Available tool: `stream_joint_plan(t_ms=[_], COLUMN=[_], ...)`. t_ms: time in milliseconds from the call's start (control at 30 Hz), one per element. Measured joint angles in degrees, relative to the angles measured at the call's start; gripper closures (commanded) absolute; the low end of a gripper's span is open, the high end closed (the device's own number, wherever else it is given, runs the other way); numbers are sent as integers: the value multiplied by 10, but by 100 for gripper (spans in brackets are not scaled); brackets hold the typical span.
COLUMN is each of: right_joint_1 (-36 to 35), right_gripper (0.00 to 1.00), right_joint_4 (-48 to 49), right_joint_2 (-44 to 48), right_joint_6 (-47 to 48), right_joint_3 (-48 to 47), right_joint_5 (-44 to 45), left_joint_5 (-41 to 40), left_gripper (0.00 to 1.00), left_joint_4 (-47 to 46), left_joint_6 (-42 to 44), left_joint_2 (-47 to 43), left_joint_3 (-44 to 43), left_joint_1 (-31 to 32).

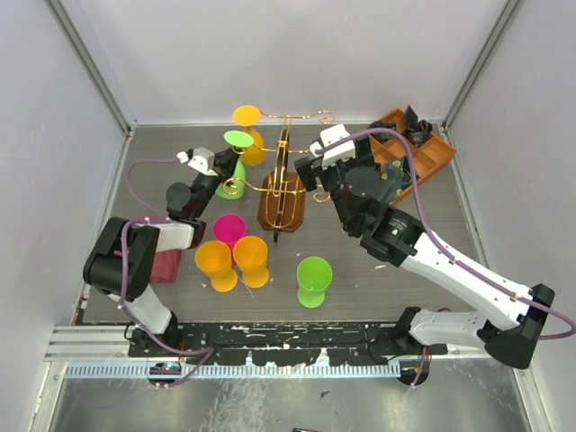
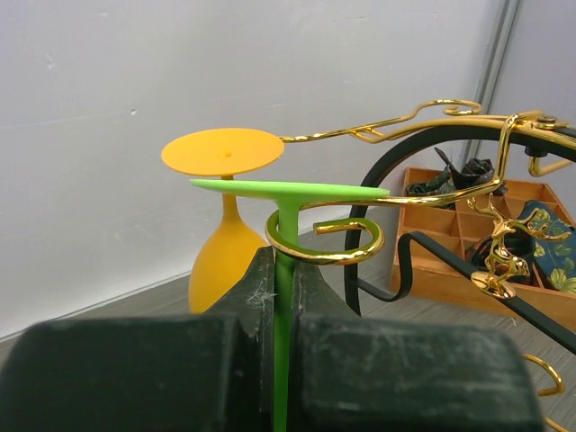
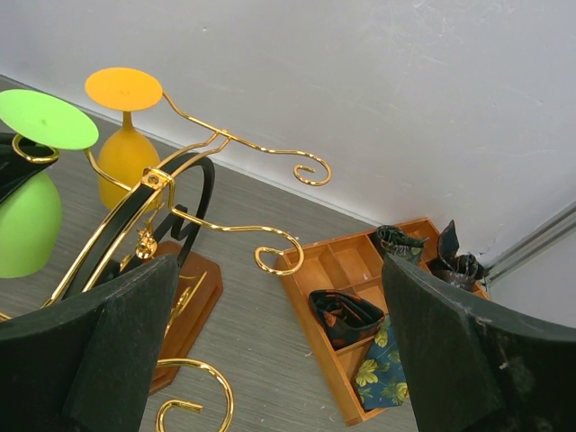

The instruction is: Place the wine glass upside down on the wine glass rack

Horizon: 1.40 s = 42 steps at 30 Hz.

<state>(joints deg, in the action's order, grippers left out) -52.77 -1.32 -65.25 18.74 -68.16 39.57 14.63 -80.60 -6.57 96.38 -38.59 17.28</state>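
A green wine glass [image 2: 288,190] hangs upside down, its foot on top and its stem inside a curled gold scroll [image 2: 326,245] of the wine glass rack [image 1: 281,205]. My left gripper [image 2: 286,279] is shut on the green stem just below the scroll. From above, the green glass [image 1: 237,139] sits left of the rack's brown base. An orange glass [image 2: 225,256] hangs upside down on the far arm. My right gripper [image 3: 279,346] stands wide open with nothing between its fingers, on the right side of the rack [image 3: 184,301]. The right wrist view shows the green glass [image 3: 25,220] at far left.
Near the front stand a pink glass [image 1: 229,228], two orange glasses [image 1: 216,263] and another green one [image 1: 314,279]. An orange compartment tray [image 1: 430,160] with folded cloths sits at the back right. A dark red object [image 1: 166,266] lies by the left arm.
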Motion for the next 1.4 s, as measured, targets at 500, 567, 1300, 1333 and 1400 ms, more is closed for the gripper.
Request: stream_joint_plan(t_ms=[500, 567, 1300, 1333, 1400], right_joint_1=[0, 0, 0, 0, 0], right_gripper=[0, 0, 0, 0, 0], right_joint_4=[0, 0, 0, 0, -1], right_joint_2=[0, 0, -4, -6, -12], right_joint_6=[-1, -2, -14, -14, -16], right_joint_3=[6, 6, 7, 7, 7], right_joint_5=[3, 3, 7, 7, 7], left_joint_5=[23, 34, 89, 89, 88], left_gripper=[99, 97, 36, 36, 35], left_joint_4=[8, 9, 9, 8, 9], left_joint_6=[9, 7, -14, -14, -14], left_joint_2=[-49, -53, -43, -43, -47], left_joint_3=[36, 38, 39, 40, 46], left_joint_1=[-9, -10, -21, -23, -29])
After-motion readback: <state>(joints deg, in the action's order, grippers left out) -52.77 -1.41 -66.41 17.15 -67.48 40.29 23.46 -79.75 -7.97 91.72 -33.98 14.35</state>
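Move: My left hand grips the upside-down green glass by its stem. The rack's middle-tier left hook lies about 1 cm ahead, 1 cm to the right and 3 cm above. From that hand, the hanging orange glass is roughly 9 cm ahead and 3 cm right, its middle slightly lower; the front-tier left hook is some 5 cm back, 2 cm left and lower. From my right hand the middle hook is about 10 cm ahead, 20 cm left and 10 cm below. With the green stem still pinched, I draw my left hand back about 3 cm, rising slightly, so the glass's foot comes back over the rack's middle-tier left hook. Towards the end of that pull I swing a little to the right, turning some 10 degrees clockwise, and ease down by about 1 cm. Then I open my fingers about two-thirds around the stem. ##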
